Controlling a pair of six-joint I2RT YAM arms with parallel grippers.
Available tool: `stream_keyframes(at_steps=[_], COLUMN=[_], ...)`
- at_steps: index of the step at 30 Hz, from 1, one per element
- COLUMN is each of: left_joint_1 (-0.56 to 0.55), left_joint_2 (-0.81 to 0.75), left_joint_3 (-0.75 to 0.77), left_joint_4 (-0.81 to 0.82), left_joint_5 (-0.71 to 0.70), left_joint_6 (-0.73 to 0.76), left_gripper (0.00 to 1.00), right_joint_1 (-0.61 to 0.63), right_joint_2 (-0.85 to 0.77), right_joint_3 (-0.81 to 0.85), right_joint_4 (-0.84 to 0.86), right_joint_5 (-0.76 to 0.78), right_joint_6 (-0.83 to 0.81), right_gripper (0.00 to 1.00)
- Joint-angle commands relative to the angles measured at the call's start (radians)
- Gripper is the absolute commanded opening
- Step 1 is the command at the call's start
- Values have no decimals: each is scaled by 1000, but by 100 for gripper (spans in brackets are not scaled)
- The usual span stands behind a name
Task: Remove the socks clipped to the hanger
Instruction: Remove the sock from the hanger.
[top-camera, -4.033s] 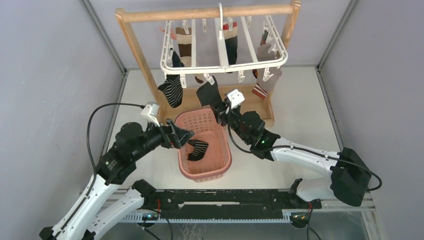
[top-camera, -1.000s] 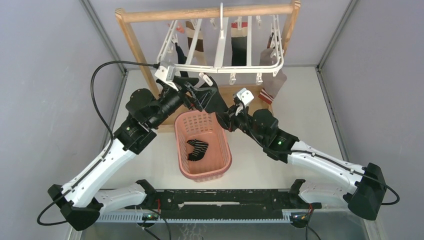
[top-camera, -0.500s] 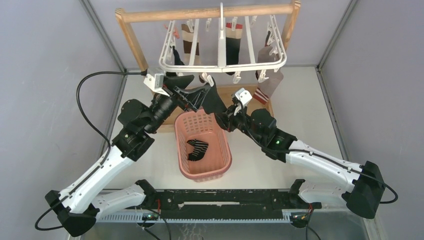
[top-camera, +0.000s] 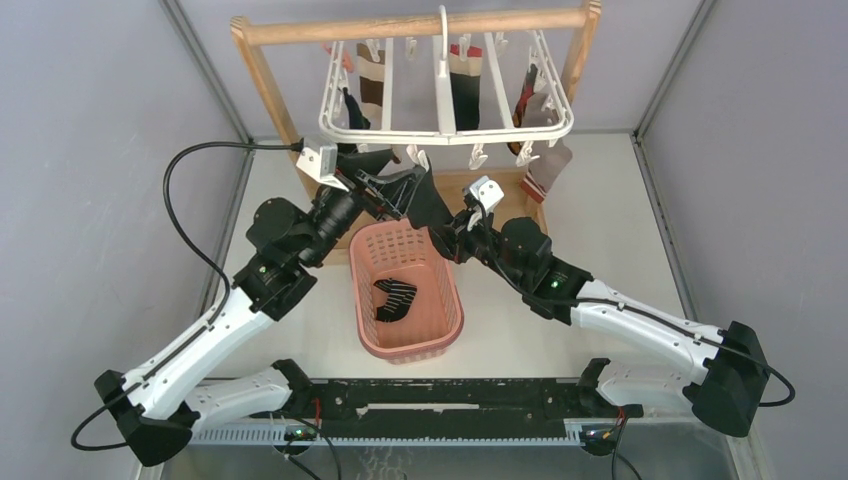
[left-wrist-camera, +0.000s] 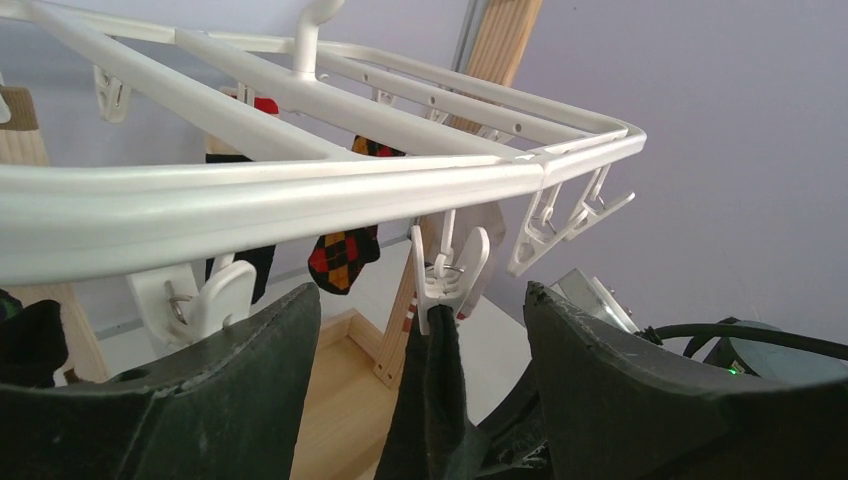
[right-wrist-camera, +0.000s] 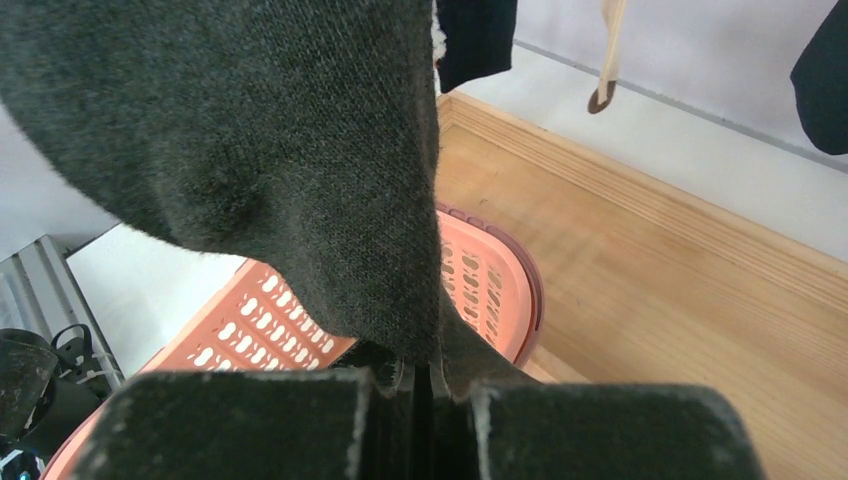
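Observation:
The white hanger (top-camera: 447, 128) hangs from the wooden rack's bar with several socks clipped to it: a brown-and-cream one (top-camera: 372, 78), a grey one (top-camera: 547, 163) and a red-yellow argyle one (left-wrist-camera: 343, 256). A plain black sock (top-camera: 427, 197) hangs from a front clip (left-wrist-camera: 447, 282). My left gripper (top-camera: 400, 172) is open, with one finger on each side of that clip and the sock's top (left-wrist-camera: 436, 395), touching neither. My right gripper (top-camera: 447, 232) is shut on the black sock's lower part (right-wrist-camera: 260, 150).
A pink basket (top-camera: 358, 292) stands under the hanger with a black-and-white striped sock (top-camera: 393, 298) inside. The wooden rack (top-camera: 262, 75) has a base board (right-wrist-camera: 690, 290) behind the basket. Grey walls enclose the table on both sides.
The hanger has turned a little. My left gripper has shifted slightly at the clip and its jaws have narrowed a little. The right gripper still holds the black sock.

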Motion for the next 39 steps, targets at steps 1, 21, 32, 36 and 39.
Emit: stream_keyframes(at_steps=[1, 21, 32, 36, 39], left_joint_1=[-28, -106, -107, -106, -106], left_joint_2=[-8, -79, -27, -9, 6], left_joint_3=[1, -48, 27, 50, 64], left_joint_4=[25, 28, 10, 8, 4], left_joint_5=[-44, -103, -82, -74, -94], left_joint_6=[44, 103, 92, 91, 97], left_gripper=[81, 98, 100, 100, 100], right_joint_1=[2, 4, 4, 4, 4], right_joint_2=[2, 21, 35, 34, 30], right_joint_3=[45, 45, 45, 45, 45], right_joint_4=[40, 33, 43, 41, 38], right_joint_5=[-8, -5, -12, -11, -10], right_joint_6=[16, 16, 20, 19, 18], right_gripper=[0, 0, 0, 0, 0])
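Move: Just beyond the left fingertips, the white clip pinching the dark sock sits about 5 cm ahead of the left hand, 3 cm right and 2 cm above. Along the hanger's front edge, an empty clip stands some 10 cm to its right and another clip 9 cm to its left. From the right hand, which already holds the sock's lower end, that clip is roughly 4 cm ahead, 5 cm left and 19 cm above; the basket lies about 3 cm back, 9 cm left and 25 cm below. Backing off the clipped sock by about 2 cm, the left hand spreads its fingers fully, then turns down, to the right and a little forward, dropping some 2 cm so the open fingers end lower against the clip. The right hand keeps its pinch on the sock's lower end and eases down about 1.5 cm. ##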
